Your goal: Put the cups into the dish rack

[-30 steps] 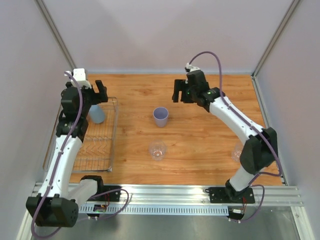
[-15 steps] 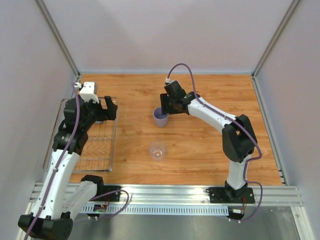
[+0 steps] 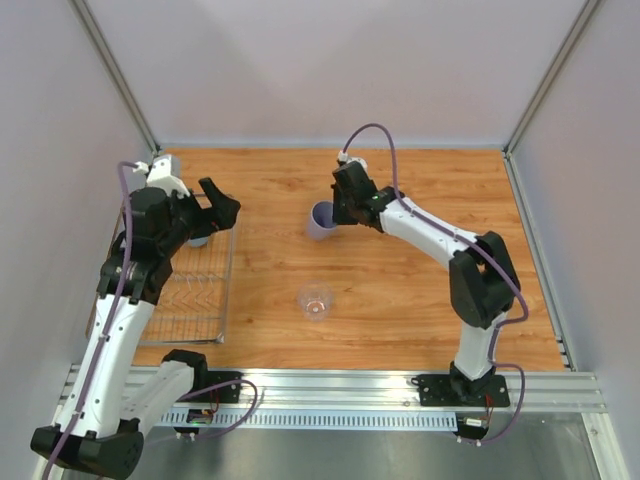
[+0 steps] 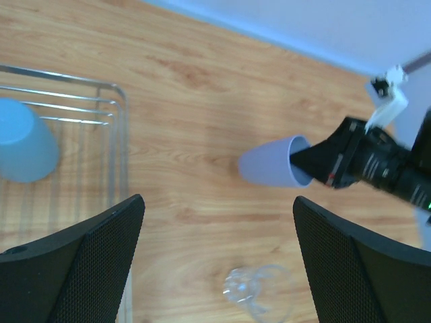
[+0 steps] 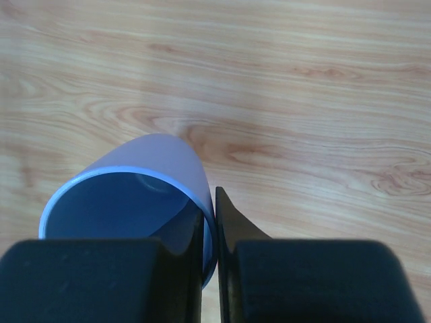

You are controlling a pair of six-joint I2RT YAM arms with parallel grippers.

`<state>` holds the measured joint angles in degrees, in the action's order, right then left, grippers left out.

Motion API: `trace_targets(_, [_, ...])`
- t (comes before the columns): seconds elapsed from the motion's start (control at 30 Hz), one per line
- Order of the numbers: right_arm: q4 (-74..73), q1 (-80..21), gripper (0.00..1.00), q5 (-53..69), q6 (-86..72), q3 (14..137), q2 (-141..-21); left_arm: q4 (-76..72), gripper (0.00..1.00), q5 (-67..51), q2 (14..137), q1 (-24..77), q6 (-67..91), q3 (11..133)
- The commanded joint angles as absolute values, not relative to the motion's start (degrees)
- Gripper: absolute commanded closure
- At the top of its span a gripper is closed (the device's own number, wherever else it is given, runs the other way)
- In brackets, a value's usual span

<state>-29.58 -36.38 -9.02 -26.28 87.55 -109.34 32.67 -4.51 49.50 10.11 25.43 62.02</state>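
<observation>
A lavender cup (image 3: 320, 219) (image 4: 269, 163) (image 5: 155, 158) sits tilted on the wooden table, mouth toward my right gripper (image 3: 337, 212) (image 5: 210, 202). That gripper is shut on its rim, one finger inside and one outside. A blue cup (image 4: 23, 140) (image 3: 197, 240) stands upside down in the silver wire dish rack (image 3: 215, 290) (image 4: 101, 86) at the left. A clear cup (image 3: 316, 301) (image 4: 259, 296) rests on the table in front of the lavender one. My left gripper (image 3: 222, 208) (image 4: 219, 200) hangs open and empty over the rack's right edge.
Grey walls close in the table on the left, back and right. The metal rail with both arm bases (image 3: 330, 385) runs along the near edge. The right arm (image 3: 440, 240) stretches across the table's middle right.
My right gripper swung in from the back, reached the lavender cup and shut on its rim, tipping it. My left gripper moved over the rack and turned right.
</observation>
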Motion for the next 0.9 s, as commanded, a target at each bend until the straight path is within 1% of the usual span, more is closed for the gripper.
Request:
trace_targets(0.0, [-12.34, -34.98, 0.99, -2.75, -29.97, 83.69, -96.17, 30.96, 0.0, -5.96, 52.28, 10.37, 45.75, 68.28])
trace_targets(0.03, [-5.95, -34.98, 1.0, -1.77, -29.8, 82.89, -94.76, 29.11, 0.0, -7.46, 53.25, 10.37, 49.36, 69.16])
trace_targets(0.07, [-3.28, -34.98, 0.99, -0.97, -30.06, 82.53, -93.27, 27.35, 0.0, -11.3, 54.31, 10.37, 53.92, 69.6])
trace_targets(0.1, [-1.34, -34.98, 0.99, -0.97, -30.58, 82.44, -91.51, 24.29, 0.0, -12.9, 56.93, 10.72, 61.45, 70.13])
trace_targets(0.13, [2.68, -34.98, 0.99, 0.95, -30.93, 82.7, -90.8, 22.87, 0.0, -14.22, 58.26, 11.07, 65.44, 70.66])
trace_targets(0.2, [6.13, -34.98, 0.99, 3.23, -31.9, 82.88, -89.13, 17.35, 0.0, -16.08, 61.24, 12.65, 73.95, 71.1])
trace_targets(0.27, [11.41, -35.16, 0.99, 4.13, -32.86, 82.18, -88.33, 13.99, 0.01, -13.47, 63.44, 13.88, 76.89, 71.54])
trace_targets(0.47, [16.87, -35.07, 0.99, 4.48, -32.96, 81.48, -87.01, 9.68, 0.0, -5.63, 69.33, 15.9, 84.54, 77.87])
trace_targets(0.63, [19.68, -35.59, 1.0, 4.4, -32.61, 81.21, -87.54, 4.15, 0.0, -5.45, 74.44, 18.28, 93.85, 80.33])
trace_targets(0.7, [20.04, -35.77, 0.99, 3.69, -32.35, 81.56, -87.71, 2.99, 0.0, -5.36, 76.81, 19.68, 94.92, 81.55])
trace_targets(0.77, [20.3, -35.77, 0.99, 3.34, -31.99, 81.83, -88.06, 5.34, 0.0, -6.15, 79.0, 21.0, 95.1, 84.54])
trace_targets(0.87, [20.65, -36.04, 0.99, 3.34, -31.2, 82.61, -88.42, 3.96, 0.01, -5.89, 80.59, 21.8, 96.59, 85.08])
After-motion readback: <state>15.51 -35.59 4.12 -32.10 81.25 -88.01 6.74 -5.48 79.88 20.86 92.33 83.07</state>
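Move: The purple cup, its rim already pinched by the right fingers, has its middle about 4 cm left and 5 cm below that hand; the open left gripper waits some 25 cm left, 11 cm back and 20 cm above it. The clear cup stands 17 cm back, 7 cm left. From the left hand, the purple cup is about 12 cm ahead, 21 cm right, 24 cm below; the blue cup in the rack is 9 cm ahead, 9 cm left, equally low. Keeping its pinch on the purple cup's rim, the right hand swings it up about 30 cm, fast at first then easing, drifting slightly left while the wrist tips the fingers up to near level, pointing forward-left. The wide-open left hand goes right, up and forward, some 13 cm each, rolling about 65 degrees with its left side dropping, to bring its fingers around the cup's base. ##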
